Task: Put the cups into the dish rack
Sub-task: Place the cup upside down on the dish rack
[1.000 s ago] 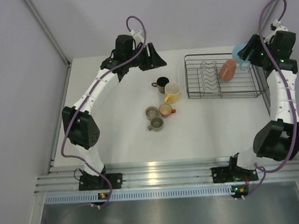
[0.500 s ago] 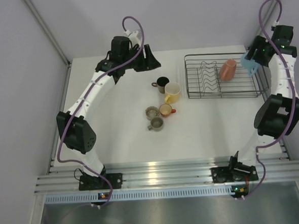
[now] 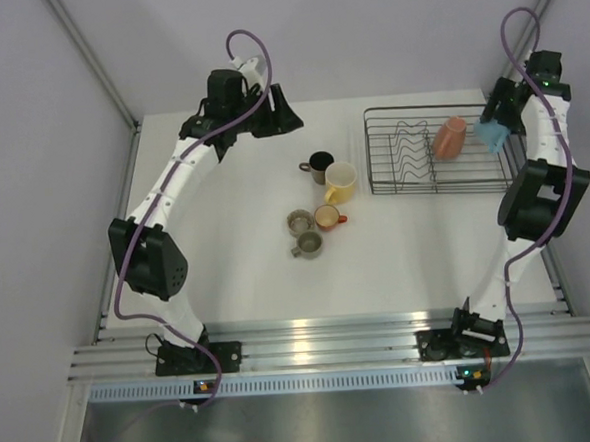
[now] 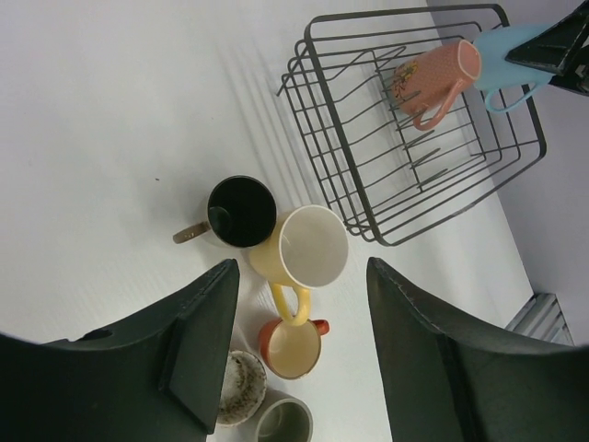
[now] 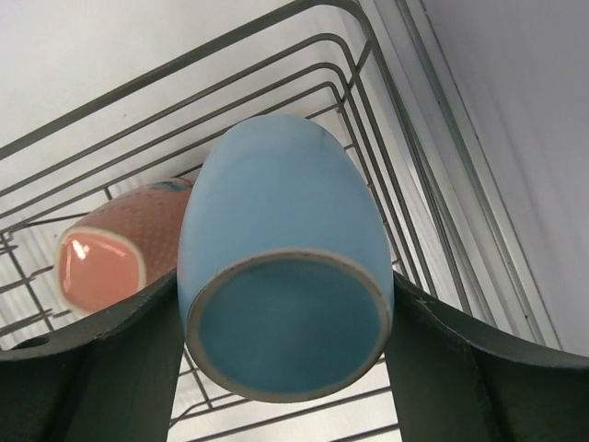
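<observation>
The black wire dish rack [image 3: 371, 152] stands at the back right with a pink-salmon cup [image 3: 449, 138] lying inside. My right gripper [image 3: 497, 118] is shut on the light blue cup [image 5: 281, 239] and holds it over the rack's right end [image 5: 386, 184], beside the pink cup [image 5: 115, 249]. My left gripper [image 4: 301, 272] hangs open and empty, high above the loose cups. These are a dark brown cup [image 4: 241, 211], a yellow one [image 4: 308, 247], a small orange one [image 4: 293, 348] and two grey-olive ones [image 4: 241, 387] [image 4: 283, 422].
The five loose cups cluster mid-table, left of the rack [image 4: 350, 198]. A metal rail [image 3: 303, 346] with both arm bases runs along the near edge. Walls close in on the left and right.
My right arm has carried the blue cup from behind the rack's back right corner forward to its right end. My left gripper has drifted left and opened slightly wider.
</observation>
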Robot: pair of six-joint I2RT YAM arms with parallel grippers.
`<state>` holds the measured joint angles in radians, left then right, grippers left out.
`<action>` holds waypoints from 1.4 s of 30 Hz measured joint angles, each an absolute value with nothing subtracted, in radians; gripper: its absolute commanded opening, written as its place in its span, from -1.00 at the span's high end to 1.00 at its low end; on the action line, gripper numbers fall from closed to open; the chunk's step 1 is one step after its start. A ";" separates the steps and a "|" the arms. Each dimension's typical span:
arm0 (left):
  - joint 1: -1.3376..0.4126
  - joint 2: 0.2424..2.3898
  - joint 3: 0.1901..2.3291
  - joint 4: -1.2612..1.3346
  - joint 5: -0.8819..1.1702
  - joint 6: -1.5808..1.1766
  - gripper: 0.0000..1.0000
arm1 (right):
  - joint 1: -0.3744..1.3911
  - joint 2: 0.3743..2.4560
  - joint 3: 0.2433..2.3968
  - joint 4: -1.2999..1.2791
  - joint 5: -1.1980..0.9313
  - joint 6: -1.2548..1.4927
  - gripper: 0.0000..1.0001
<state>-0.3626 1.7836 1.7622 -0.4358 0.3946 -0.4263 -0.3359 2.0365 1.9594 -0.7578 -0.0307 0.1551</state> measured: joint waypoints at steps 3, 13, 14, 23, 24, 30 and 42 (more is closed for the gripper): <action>-0.351 1.803 1.773 -0.436 0.396 -0.424 -0.26 | -0.329 2.096 2.014 -0.783 -0.009 0.150 1.00; -0.319 1.881 1.819 -0.443 0.403 -0.424 -0.26 | -0.300 2.220 2.143 -0.819 0.044 0.150 1.00; -0.317 1.884 1.824 -0.443 0.403 -0.424 -0.26 | -0.297 2.221 2.143 -0.825 0.048 0.150 1.00; -0.305 1.904 1.871 -0.443 0.411 -0.424 -0.26 | -0.271 2.221 2.143 -0.850 0.083 0.158 1.00; -0.303 1.907 1.873 -0.443 0.412 -0.424 -0.26 | -0.270 2.221 2.143 -0.857 0.087 0.159 1.00; -0.301 1.921 1.877 -0.444 0.422 -0.424 -0.26 | -0.270 2.221 2.141 -0.879 0.123 0.161 1.00; -0.301 1.924 1.878 -0.444 0.429 -0.424 -0.26 | -0.269 2.236 2.133 -0.884 0.133 0.161 1.00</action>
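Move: Below the right hand, about 8 cm down and 2 cm farther out, is the spot at the dish rack's right end where the held blue cup is to go. The orange cup already in the rack lies some 10 cm left of the hand, 2 cm ahead and 7 cm below. The rack's end wall is roughly 6 cm to the hand's right, level fore and aft, 6 cm lower. From the left hand the spot is about 50 cm right, 6 cm ahead and 19 cm below. Lowering the blue cup about 5 cm into the rack's right end, between the orange cup and the end wall, the right hand first reaches nearly 3 cm forward as it sinks, then eases back about half of that. Its fingers tip some 10 degrees further down and keep their grip. The empty left hand, still open, drifts about 4 cm forward and slightly down, then stops. ##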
